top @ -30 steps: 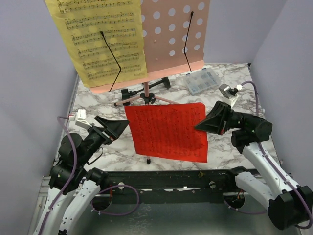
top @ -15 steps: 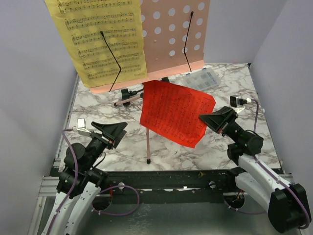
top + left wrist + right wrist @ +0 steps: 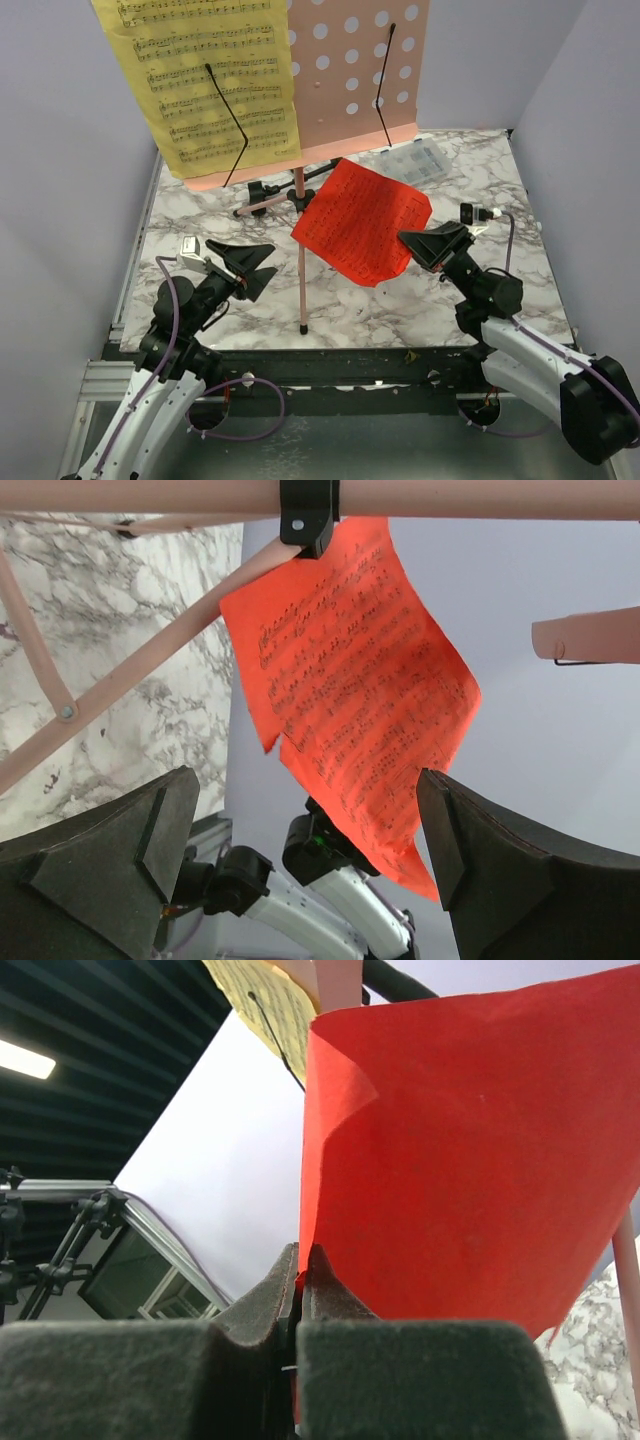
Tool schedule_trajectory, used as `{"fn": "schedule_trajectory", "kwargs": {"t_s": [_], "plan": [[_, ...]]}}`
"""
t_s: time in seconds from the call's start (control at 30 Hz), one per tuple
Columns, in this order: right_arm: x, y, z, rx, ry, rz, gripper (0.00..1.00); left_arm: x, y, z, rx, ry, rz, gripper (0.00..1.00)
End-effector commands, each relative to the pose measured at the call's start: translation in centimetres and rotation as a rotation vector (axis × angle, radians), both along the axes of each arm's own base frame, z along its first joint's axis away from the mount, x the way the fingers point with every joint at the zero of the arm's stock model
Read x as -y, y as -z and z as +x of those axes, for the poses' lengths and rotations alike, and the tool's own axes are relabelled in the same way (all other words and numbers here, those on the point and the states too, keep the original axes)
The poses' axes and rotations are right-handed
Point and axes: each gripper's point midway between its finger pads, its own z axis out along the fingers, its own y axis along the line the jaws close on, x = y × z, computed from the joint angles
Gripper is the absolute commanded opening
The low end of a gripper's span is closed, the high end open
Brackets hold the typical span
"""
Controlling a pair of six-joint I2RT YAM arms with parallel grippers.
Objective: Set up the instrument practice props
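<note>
The pink perforated music stand stands at the back on a thin pole and tripod legs. A yellow sheet-music page rests on its left half under a black wire arm. My right gripper is shut on the lower right edge of a red sheet-music page, which it holds tilted in the air just right of the pole. In the right wrist view the red page rises from the pinched fingertips. My left gripper is open and empty, left of the pole, facing the red page.
A clear compartment box lies on the marble table at the back right. A black clamp joins the legs to the pole. A small black piece sits by the tripod's back legs. Grey walls close in both sides.
My right gripper has carried the red page back and down toward the stand, turning it from flat-on to slanted. The left arm has lowered and swung slightly right, still open.
</note>
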Motion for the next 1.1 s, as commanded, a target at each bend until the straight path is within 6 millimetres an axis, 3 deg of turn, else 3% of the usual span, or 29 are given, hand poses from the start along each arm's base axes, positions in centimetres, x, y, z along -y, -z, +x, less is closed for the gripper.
{"fn": "schedule_trajectory", "kwargs": {"t_s": [0.0,0.17,0.37,0.5,0.63,0.87,1.07], "plan": [[-0.5,-0.8,0.0,0.034,0.048,0.039,0.01,1.4,-1.4,-0.7,-0.034,0.098,-0.093,0.99],[-1.5,-0.5,-0.3,0.048,0.056,0.051,0.01,3.5,-0.7,-1.0,-0.162,0.233,-0.129,0.98],[-0.4,-0.1,-0.8,0.046,0.087,0.110,0.01,5.0,-0.9,-0.5,-0.223,0.265,-0.118,0.95],[-0.1,-0.8,-0.6,0.050,0.117,0.109,0.01,7.9,0.6,-0.2,-0.245,0.305,-0.073,0.96],[0.3,-1.5,-0.9,0.068,0.146,0.105,0.01,11.4,0.2,-0.3,-0.177,0.348,-0.097,0.97],[0.8,-1.2,-1.3,0.054,0.137,0.129,0.01,12.6,-3.4,1.0,-0.013,0.201,-0.192,0.99],[0.7,-1.6,-1.4,0.063,0.134,0.129,0.01,13.0,-4.5,1.4,0.024,0.150,-0.254,0.98]]}}
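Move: The red sheet's middle is about 19 cm to the left hand's right, 5 cm ahead and some 7 cm higher. The music stand's post clamp stands about 14 cm ahead of that hand and 5 cm right, nearly level, while the stand's front foot is some 6 cm right, 4 cm back and 23 cm below. From the right hand, which pinches the sheet's right side, the middle lies about 8 cm left, 5 cm ahead and 3 cm lower. With its fingers staying wide open, the left hand sweeps about 14 cm to the right, past the near side of the stand's post, to the red sheet's near edge; it dips some 3 cm and swings its fingers over 20 degrees clockwise on the way, then climbs about 4 cm and turns partly back as the edge comes in between the fingers. The right hand keeps its pinch and presents the sheet, drifting a couple of centimetres left, then back right and slightly up, with a small clockwise turn, before it holds still. ##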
